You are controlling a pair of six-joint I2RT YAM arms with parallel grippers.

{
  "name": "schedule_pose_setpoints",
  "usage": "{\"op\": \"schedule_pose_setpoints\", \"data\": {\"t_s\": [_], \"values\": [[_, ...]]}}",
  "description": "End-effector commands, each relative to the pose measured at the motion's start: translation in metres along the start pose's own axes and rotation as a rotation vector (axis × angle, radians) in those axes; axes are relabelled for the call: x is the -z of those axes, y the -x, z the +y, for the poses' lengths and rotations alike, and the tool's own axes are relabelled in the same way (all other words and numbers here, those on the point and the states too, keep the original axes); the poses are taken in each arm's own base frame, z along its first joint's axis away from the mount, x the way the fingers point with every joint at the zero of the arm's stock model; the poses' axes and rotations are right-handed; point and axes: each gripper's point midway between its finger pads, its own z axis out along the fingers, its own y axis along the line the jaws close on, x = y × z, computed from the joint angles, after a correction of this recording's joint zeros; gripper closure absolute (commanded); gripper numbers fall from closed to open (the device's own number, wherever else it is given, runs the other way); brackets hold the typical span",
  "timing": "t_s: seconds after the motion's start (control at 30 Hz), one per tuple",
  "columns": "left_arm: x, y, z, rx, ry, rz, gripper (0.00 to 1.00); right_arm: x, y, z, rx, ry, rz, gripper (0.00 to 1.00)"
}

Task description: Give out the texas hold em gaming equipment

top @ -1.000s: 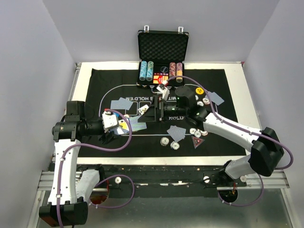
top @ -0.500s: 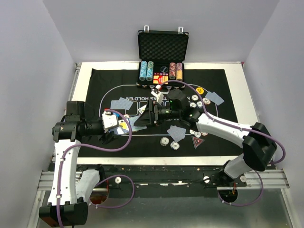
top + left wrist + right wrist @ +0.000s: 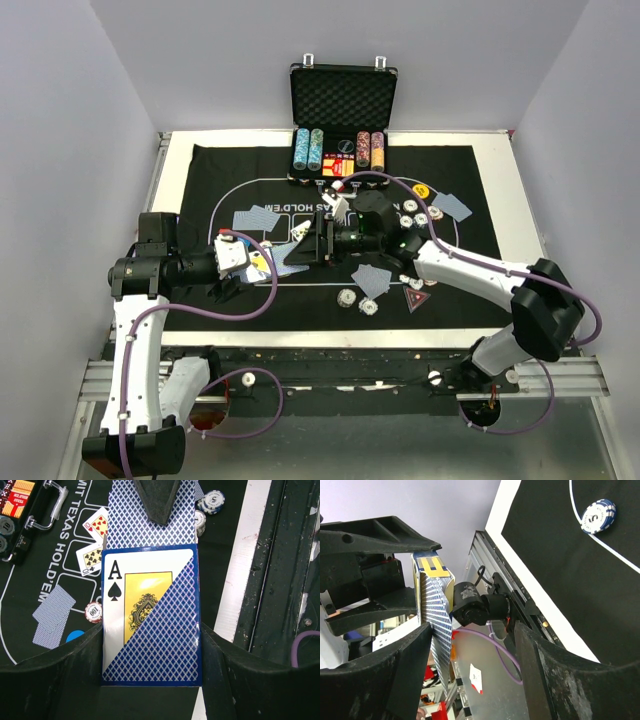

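My left gripper [image 3: 151,630] is shut on a deck of blue-backed playing cards [image 3: 150,605] with an ace of spades on its face; the same gripper [image 3: 262,262] hovers over the mat's left side. One card [image 3: 150,527] sticks out of the deck's far end. My right gripper [image 3: 318,240] faces the deck, and its jaws [image 3: 472,630] stand open around that card [image 3: 439,630], which lies against one finger [image 3: 405,665]. Dealt card pairs [image 3: 257,216] [image 3: 372,277] [image 3: 455,206], poker chips [image 3: 346,297] [image 3: 420,215], a yellow button [image 3: 421,191] and a red triangular marker [image 3: 415,297] lie on the mat.
The open black case [image 3: 342,110] with chip rows stands at the back edge of the black mat [image 3: 230,165]. Two face-up cards [image 3: 95,540], a chip [image 3: 93,611] and a blue button [image 3: 75,636] lie under my left wrist. A blue chip [image 3: 598,516] sits near my right wrist.
My right arm has moved only a little at the deck, and its jaws have narrowed around the card that sticks out. The left arm and the deck have stayed put.
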Motion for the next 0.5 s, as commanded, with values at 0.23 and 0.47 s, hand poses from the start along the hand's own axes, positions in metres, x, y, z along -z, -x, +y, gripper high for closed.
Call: {"op": "schedule_pose_setpoints", "data": {"t_s": [0.23, 0.47], "values": [[0.004, 0.022, -0.001, -0.052, 0.0, -0.069, 0.55, 0.024, 0.009, -0.002, -0.016, -0.042, -0.063, 0.37], [0.004, 0.022, -0.001, -0.052, 0.001, -0.069, 0.55, 0.03, 0.008, -0.001, -0.037, -0.038, -0.061, 0.5]]}}
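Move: The top card sticking out of the card box in the left hand lies between the right fingers, its middle about 2 cm to the right hand's left, level fore and aft, 1 cm lower. The box is some 8 cm left, 2 cm back and 3 cm higher. On the table 15 cm below, the two face-up cards lie 6 cm ahead and 1 cm right. The top card is about 9 cm right of the left hand, 3 cm ahead, 5 cm lower. Drawing away from the card box, the right hand goes about 2 cm right, rising some 1.5 cm and easing slightly forward as its fingers close part way around the protruding card, one fingertip over its patterned back. The left hand stays put and keeps the box gripped, its open end towards the right hand. ##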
